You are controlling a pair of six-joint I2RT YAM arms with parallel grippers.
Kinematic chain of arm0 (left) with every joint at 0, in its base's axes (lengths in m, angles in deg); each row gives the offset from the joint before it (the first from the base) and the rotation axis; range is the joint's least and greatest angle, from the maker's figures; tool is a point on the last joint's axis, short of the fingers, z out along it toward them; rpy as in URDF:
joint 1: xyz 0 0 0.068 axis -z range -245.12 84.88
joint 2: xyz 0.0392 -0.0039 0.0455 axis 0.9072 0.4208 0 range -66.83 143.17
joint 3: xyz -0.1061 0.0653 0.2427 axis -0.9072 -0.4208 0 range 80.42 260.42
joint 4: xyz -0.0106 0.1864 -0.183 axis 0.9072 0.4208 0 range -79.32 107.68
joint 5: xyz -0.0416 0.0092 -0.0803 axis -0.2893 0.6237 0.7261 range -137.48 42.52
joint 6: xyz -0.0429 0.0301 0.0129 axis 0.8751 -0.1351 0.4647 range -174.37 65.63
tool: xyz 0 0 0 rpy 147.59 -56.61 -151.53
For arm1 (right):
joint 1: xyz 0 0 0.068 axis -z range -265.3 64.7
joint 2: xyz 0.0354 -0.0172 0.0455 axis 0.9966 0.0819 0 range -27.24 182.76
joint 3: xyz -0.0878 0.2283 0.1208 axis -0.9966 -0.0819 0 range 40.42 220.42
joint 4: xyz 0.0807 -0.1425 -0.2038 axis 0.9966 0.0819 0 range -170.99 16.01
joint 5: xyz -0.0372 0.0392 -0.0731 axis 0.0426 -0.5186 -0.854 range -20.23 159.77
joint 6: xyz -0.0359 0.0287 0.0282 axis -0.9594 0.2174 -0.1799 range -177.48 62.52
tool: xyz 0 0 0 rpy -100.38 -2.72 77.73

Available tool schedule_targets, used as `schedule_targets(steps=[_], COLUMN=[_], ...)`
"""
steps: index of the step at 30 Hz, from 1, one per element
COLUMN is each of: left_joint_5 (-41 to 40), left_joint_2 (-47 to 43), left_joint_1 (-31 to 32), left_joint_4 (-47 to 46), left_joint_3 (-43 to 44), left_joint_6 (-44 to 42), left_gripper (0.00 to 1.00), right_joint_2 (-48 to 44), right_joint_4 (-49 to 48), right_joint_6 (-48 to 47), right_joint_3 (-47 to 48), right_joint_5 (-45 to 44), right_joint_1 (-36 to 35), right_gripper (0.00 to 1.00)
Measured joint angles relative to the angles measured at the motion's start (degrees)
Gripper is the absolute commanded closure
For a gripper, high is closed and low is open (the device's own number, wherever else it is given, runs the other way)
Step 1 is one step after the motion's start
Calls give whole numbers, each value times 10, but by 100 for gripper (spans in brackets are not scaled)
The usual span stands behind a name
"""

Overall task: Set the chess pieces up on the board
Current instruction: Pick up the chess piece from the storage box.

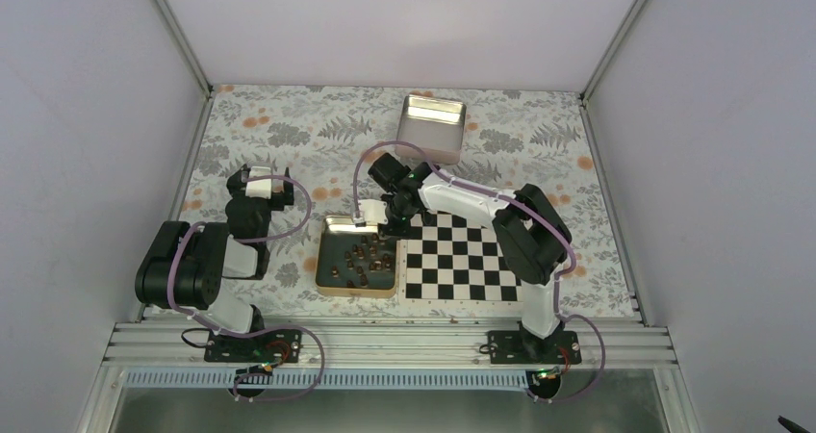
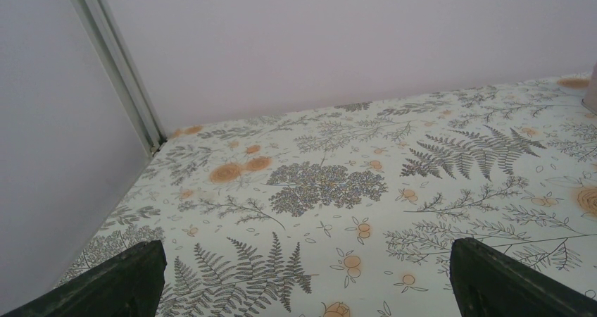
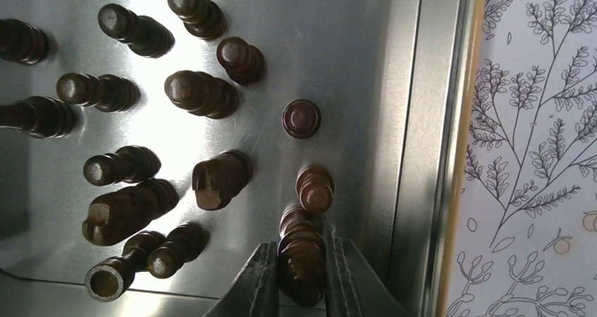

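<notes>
Several small dark brown chess pieces stand and lie in a gold-rimmed metal tray just left of the black and white board, which carries no pieces. My right gripper reaches down into the tray's far right part. In the right wrist view its fingers are shut on one dark chess piece, close to the tray's right wall. My left gripper is open over the flowered cloth at the left, nothing between its fingers.
A silver tin sits at the back, beyond the board. The left arm is folded near the left wall. Flowered cloth covers the table, with white walls on three sides.
</notes>
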Motion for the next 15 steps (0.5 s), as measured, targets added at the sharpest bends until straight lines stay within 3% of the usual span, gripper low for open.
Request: schedule_targets(steps=[9,15], left_joint_5=[0,0], left_joint_2=[0,0], left_joint_1=[0,0], left_joint_4=[0,0], left_joint_3=[0,0], left_joint_6=[0,0], left_gripper=[0,0], right_joint_2=[-16,-102], right_joint_4=[19,38], right_joint_6=[3,14], right_joint_3=[16,18], right_joint_5=[23,30], right_joint_1=[0,6], right_gripper=[92,93])
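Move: The right hand already has a dark chess piece between its fingers, low in the near storage box. The chessboard's middle lies about 19 cm to its right, 3 cm back and some 4 cm lower. A pawn stands about 2 cm to its left, another about 4 cm left and 1 cm back; the box's middle is 6 cm left and 4 cm back. From the left hand, the board's middle is some 48 cm right, 16 cm back and 12 cm below. Up, slowly at first and then quickly, the right hand draws the dark piece about 8 cm away from the storage box floor and the pawns beside it, with hardly any sideways travel. The fingers keep their pinch on the piece while the wrist tilts some 10 degrees, their tips swinging towards the robot's left. ##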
